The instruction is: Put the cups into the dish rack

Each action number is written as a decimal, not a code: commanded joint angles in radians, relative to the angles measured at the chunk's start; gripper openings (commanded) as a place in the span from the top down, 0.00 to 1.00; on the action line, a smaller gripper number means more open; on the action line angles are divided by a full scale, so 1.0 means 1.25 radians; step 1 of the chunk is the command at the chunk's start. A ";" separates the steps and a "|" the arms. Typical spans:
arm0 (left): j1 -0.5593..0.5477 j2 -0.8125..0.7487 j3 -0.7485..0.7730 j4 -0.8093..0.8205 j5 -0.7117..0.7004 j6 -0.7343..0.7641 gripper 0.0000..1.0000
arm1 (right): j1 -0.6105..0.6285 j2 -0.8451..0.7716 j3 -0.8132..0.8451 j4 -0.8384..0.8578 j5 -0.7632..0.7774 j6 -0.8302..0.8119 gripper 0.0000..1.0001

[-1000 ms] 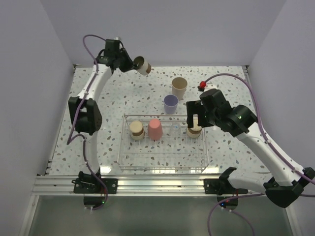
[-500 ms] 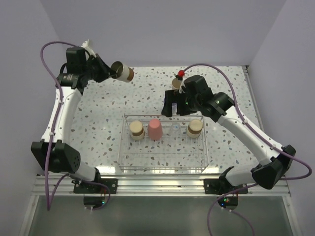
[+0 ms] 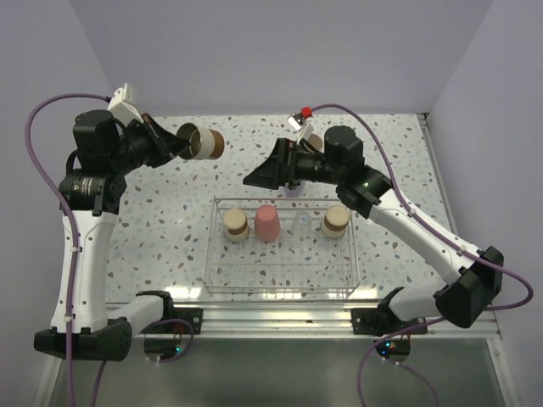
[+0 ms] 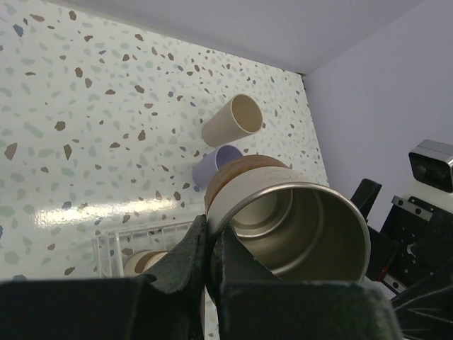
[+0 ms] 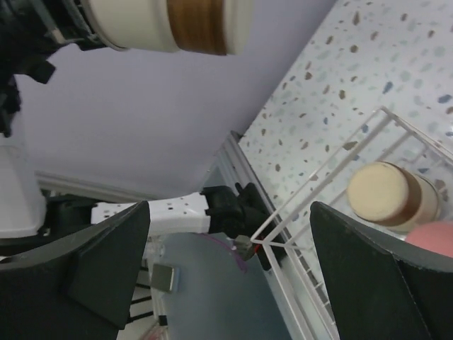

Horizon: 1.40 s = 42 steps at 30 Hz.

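Observation:
My left gripper (image 3: 176, 144) is raised high at the back left, shut on the rim of a steel cup with a tan base (image 3: 201, 142). In the left wrist view the gripper (image 4: 209, 248) pinches that cup's wall (image 4: 297, 219). My right gripper (image 3: 257, 176) is open and empty, raised behind the dish rack (image 3: 280, 292). The rack holds two steel cups (image 3: 236, 225) (image 3: 336, 222), the red-pink cup (image 3: 267, 222) and the clear cup (image 3: 303, 222). The beige cup (image 4: 232, 120) and lavender cup (image 4: 216, 163) stand on the table behind the rack, hidden by the right arm in the top view.
The right wrist view shows the rack's corner wire (image 5: 340, 170), a tan-based cup (image 5: 389, 195), the held steel cup (image 5: 170, 25) above, and the table's front rail. White walls close the table at the back and sides.
My right gripper swung up and left, open. My left arm swung left and higher with its steel cup.

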 commanded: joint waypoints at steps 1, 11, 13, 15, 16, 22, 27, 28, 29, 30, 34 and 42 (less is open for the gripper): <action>0.006 -0.026 0.020 -0.015 0.044 -0.037 1.00 | -0.002 -0.027 0.000 0.196 -0.103 0.094 0.02; 0.004 -0.127 -0.093 0.135 0.137 -0.205 1.00 | -0.002 0.022 0.060 0.298 -0.133 0.168 0.02; 0.004 -0.144 -0.145 0.203 0.162 -0.257 1.00 | -0.003 0.036 0.069 0.319 -0.135 0.188 0.02; 0.006 -0.164 -0.170 0.245 0.171 -0.290 1.00 | -0.003 0.045 0.074 0.333 -0.138 0.208 0.02; 0.006 -0.170 -0.186 0.255 0.172 -0.297 1.00 | -0.002 0.049 0.077 0.338 -0.140 0.214 0.02; 0.004 -0.194 -0.208 0.288 0.182 -0.333 1.00 | -0.003 0.072 0.080 0.392 -0.147 0.265 0.02; 0.004 -0.210 -0.216 0.306 0.190 -0.351 1.00 | -0.003 0.075 0.074 0.406 -0.145 0.279 0.02; 0.006 -0.212 -0.217 0.306 0.189 -0.351 1.00 | -0.003 0.075 0.070 0.410 -0.141 0.283 0.02; 0.006 -0.214 -0.218 0.303 0.189 -0.353 1.00 | -0.003 0.074 0.069 0.418 -0.140 0.287 0.02; 0.006 -0.215 -0.219 0.299 0.189 -0.351 1.00 | -0.003 0.074 0.066 0.423 -0.138 0.294 0.02; 0.006 -0.228 -0.235 0.306 0.193 -0.361 1.00 | -0.002 0.080 0.065 0.459 -0.136 0.326 0.02; 0.006 -0.266 -0.285 0.402 0.205 -0.430 1.00 | 0.013 0.099 0.081 0.500 -0.142 0.370 0.02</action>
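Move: The left hand holds the steel-lined cup by its rim, with the open right gripper some 18 cm to its right, 5 cm back and 5 cm lower. From the right hand, that cup's middle is about 14 cm left, 7 cm ahead and 6 cm up. Roughly 24 cm below the right hand's height, the pink cup in the rack is 7 cm ahead and 1 cm left, and the wood-banded cup 7 cm ahead and 9 cm left; the purple cup stands 20 cm ahead, 8 cm right and 28 cm down. The right hand, fingers staying wide open, climbs about 10 cm and edges some 3 cm left towards the base of the held cup, its fingertips tilting up from slightly below level to slightly above. The left hand keeps its pinch on the rim and carries the cup back and to the right, rising a little, while it rolls about 25 degrees right side up, bringing the base round towards the gap between the right fingers. ##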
